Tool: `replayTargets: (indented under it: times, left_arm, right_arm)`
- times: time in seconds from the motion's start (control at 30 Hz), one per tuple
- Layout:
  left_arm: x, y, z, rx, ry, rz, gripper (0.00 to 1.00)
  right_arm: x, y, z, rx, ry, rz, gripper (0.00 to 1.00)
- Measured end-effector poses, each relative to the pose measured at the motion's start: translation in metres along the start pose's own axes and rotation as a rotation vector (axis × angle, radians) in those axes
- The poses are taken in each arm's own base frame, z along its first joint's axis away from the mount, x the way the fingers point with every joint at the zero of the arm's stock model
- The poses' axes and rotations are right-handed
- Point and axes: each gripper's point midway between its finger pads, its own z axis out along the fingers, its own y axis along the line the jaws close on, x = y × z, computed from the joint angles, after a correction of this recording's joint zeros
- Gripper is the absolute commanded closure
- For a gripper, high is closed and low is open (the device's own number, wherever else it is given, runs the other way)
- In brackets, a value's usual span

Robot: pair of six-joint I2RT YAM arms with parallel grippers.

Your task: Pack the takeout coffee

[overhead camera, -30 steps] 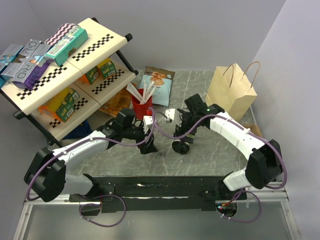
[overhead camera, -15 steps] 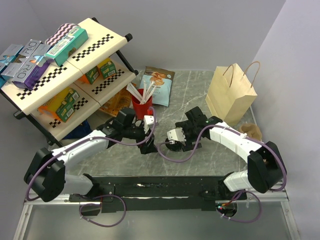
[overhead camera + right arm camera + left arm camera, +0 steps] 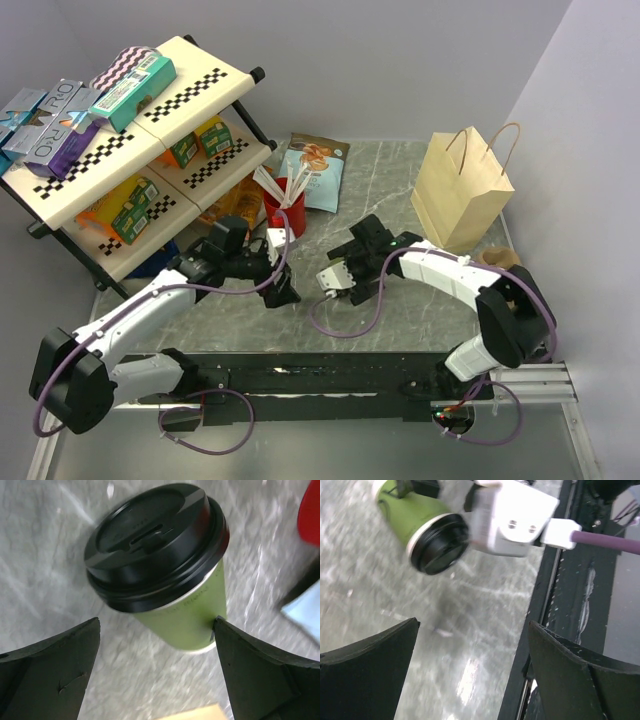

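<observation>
The takeout coffee, a green paper cup with a black lid, lies on its side on the marble table between the fingers of my right gripper. That gripper is open; its right fingertip is at the cup's lower wall and the left finger stands apart from it. In the top view my right gripper hides most of the cup. The left wrist view shows the takeout coffee beside the white body of the right gripper. My left gripper is open over bare table with nothing between its fingers, and it hangs just left of the right gripper.
A brown paper bag stands open at the back right. A red cup with white stirrers and a snack bag sit behind the grippers. A shelf rack of boxes fills the left. The black base rail runs along the near edge.
My right gripper has swung left and down until its fingers flank the cup. My left arm has drawn back to the left.
</observation>
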Motion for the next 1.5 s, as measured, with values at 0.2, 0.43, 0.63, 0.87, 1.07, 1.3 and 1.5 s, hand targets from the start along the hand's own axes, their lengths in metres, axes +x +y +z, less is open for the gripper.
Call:
replayTargets:
  times: [0.2,0.43,0.63,0.87,1.07,1.3,1.5]
  left_arm:
    - [0.011,0.024,-0.016,-0.073,0.020,-0.062,0.04]
    - [0.008,0.035,-0.024,-0.111,0.007,-0.083,0.04]
    - [0.005,0.038,-0.024,-0.117,-0.006,-0.077,0.03]
    - [0.004,0.036,-0.021,-0.094,-0.030,-0.051,0.01]
    - [0.009,0.032,-0.017,-0.042,-0.016,0.014,0.01]
    - [0.014,0.025,-0.004,0.036,0.046,0.066,0.01]
    - [0.011,0.019,0.001,0.055,0.053,0.070,0.01]
  right_arm:
    - [-0.016,-0.008,0.022,-0.035,-0.040,-0.036,0.00]
    - [-0.025,-0.008,0.039,-0.046,-0.064,0.001,0.06]
    - [-0.043,-0.020,0.047,-0.049,-0.118,0.089,0.27]
    - [-0.069,-0.020,0.043,-0.078,-0.237,0.329,0.43]
    - [-0.091,-0.013,0.036,-0.144,-0.362,0.543,0.43]
    - [-0.112,-0.008,0.026,-0.195,-0.481,0.679,0.42]
    - [-0.126,-0.007,0.021,-0.218,-0.558,0.724,0.41]
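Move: The lidded cup lies on its side about 5 cm to the right gripper's left, level with it fore and aft, and roughly 3 cm below, its lid pointing back and left. The red straw holder is some 12 cm ahead of and 16 cm left of that gripper; the paper bag stands about 15 cm ahead and 22 cm right. From the left gripper the cup is about 13 cm right, 5 cm ahead and 8 cm lower. Slide the open right gripper about 5 cm left and 2 cm down over the cup, and pinch its body just below the lid. Still going left, draw back some 6 cm and rise about 4 cm, swinging the fingers up to point more left and back. Shift the wide-open left gripper about 3 cm forward and left out of the way, then ease back right and slightly down towards the lid. ##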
